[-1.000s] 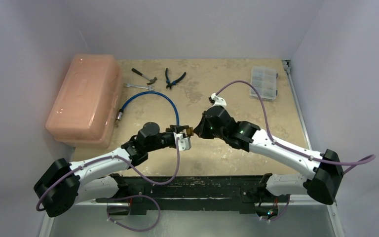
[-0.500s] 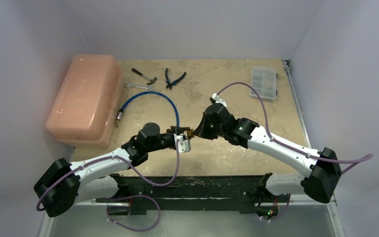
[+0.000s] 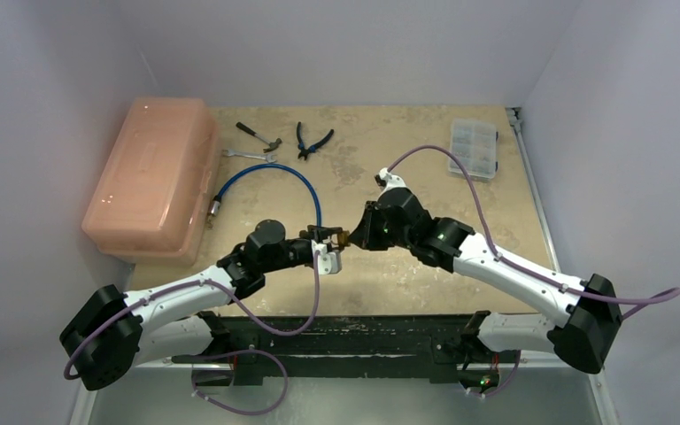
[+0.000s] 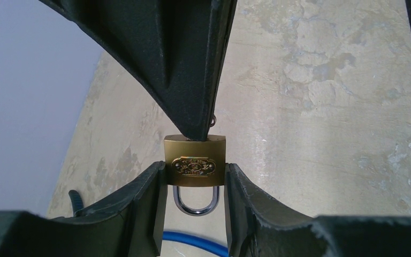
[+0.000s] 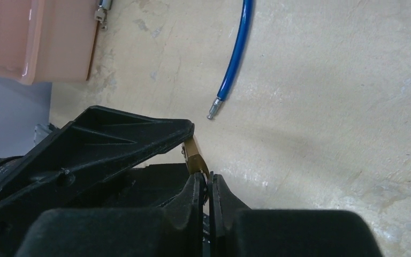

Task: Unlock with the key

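Note:
A small brass padlock (image 4: 195, 160) with a silver shackle hangs above the table, shackle pointing back at the left wrist camera. My left gripper (image 4: 195, 182) is shut on its two sides. From the opposite side, my right gripper (image 5: 208, 182) is shut, its tips pressed against the padlock's (image 5: 194, 155) bottom face. Of the key only a thin silvery sliver (image 5: 207, 188) shows between the right fingers, and a bit of ring (image 4: 213, 120) shows beside them. From above, both grippers meet at the padlock (image 3: 341, 237) in the table's middle.
A pink plastic case (image 3: 150, 177) lies at the left. A blue cable (image 3: 270, 173) curves beside it, with a wrench (image 3: 250, 155), a small hammer (image 3: 258, 135) and pliers (image 3: 312, 140) behind. A clear organiser box (image 3: 474, 148) sits at the far right.
The right arm's wrist and forearm have shifted slightly while its fingertips stayed at the padlock. The left arm and the padlock have held still.

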Controlling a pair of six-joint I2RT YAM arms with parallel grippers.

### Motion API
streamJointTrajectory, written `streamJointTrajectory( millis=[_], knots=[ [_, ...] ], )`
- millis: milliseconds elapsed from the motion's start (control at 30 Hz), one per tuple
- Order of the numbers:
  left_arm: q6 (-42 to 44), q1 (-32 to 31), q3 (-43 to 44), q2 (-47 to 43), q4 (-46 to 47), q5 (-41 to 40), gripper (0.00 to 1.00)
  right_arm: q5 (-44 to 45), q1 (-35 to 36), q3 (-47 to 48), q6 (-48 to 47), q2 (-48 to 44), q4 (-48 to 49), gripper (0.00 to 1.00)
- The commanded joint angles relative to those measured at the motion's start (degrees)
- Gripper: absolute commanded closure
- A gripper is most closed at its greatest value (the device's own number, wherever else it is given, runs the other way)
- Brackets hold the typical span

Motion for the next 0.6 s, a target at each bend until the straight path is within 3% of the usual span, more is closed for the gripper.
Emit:
streamJointTrajectory(
  millis=[0,133,200,367,567],
  knots=[
    [-0.02,-2.99,3.11,-1.81,8.73,13.17,1.00,-9.66,1.09,0.16,-3.08,-1.97,17.32,0.85],
    [0.27,-2.99,3.06,-2.00,8.52,12.48,1.00,-8.85,1.05,1.59,-4.30,-2.16,14.69,0.50],
    [0.52,-3.01,3.05,-2.16,8.33,12.05,1.00,-8.17,0.98,2.12,-4.69,-2.88,13.40,0.38],
    [0.67,-2.99,3.05,-2.16,7.98,11.51,1.00,-6.81,0.61,3.37,-5.98,-4.85,10.17,0.35],
    [0.69,-2.99,3.10,-2.35,7.77,11.03,1.00,-2.53,0.44,3.48,-6.87,-6.20,5.48,0.43]
  ],
)
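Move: The right fingers are already shut on the key in the padlock; the padlock's middle sits about 2 cm to this hand's left, 1 cm ahead and 1 cm below. The near end of the blue cable lies some 8 cm ahead, 8 cm to the left and 17 cm below the right hand. The left hand grips the padlock at its fingertips, the lock's middle about 1 cm to that hand's right, level with it in height and reach. The right fingers let go of the key, springing from shut to well over half open, while that hand eases up some 3.5 cm and back about 2 cm and turns roughly 10 degrees, mostly counter-clockwise, its spread tips staying close around the key end of the padlock. The left hand keeps its pinch on the padlock and carries it along, up about 2 cm and slightly back and to the right, with hardly any turn. ##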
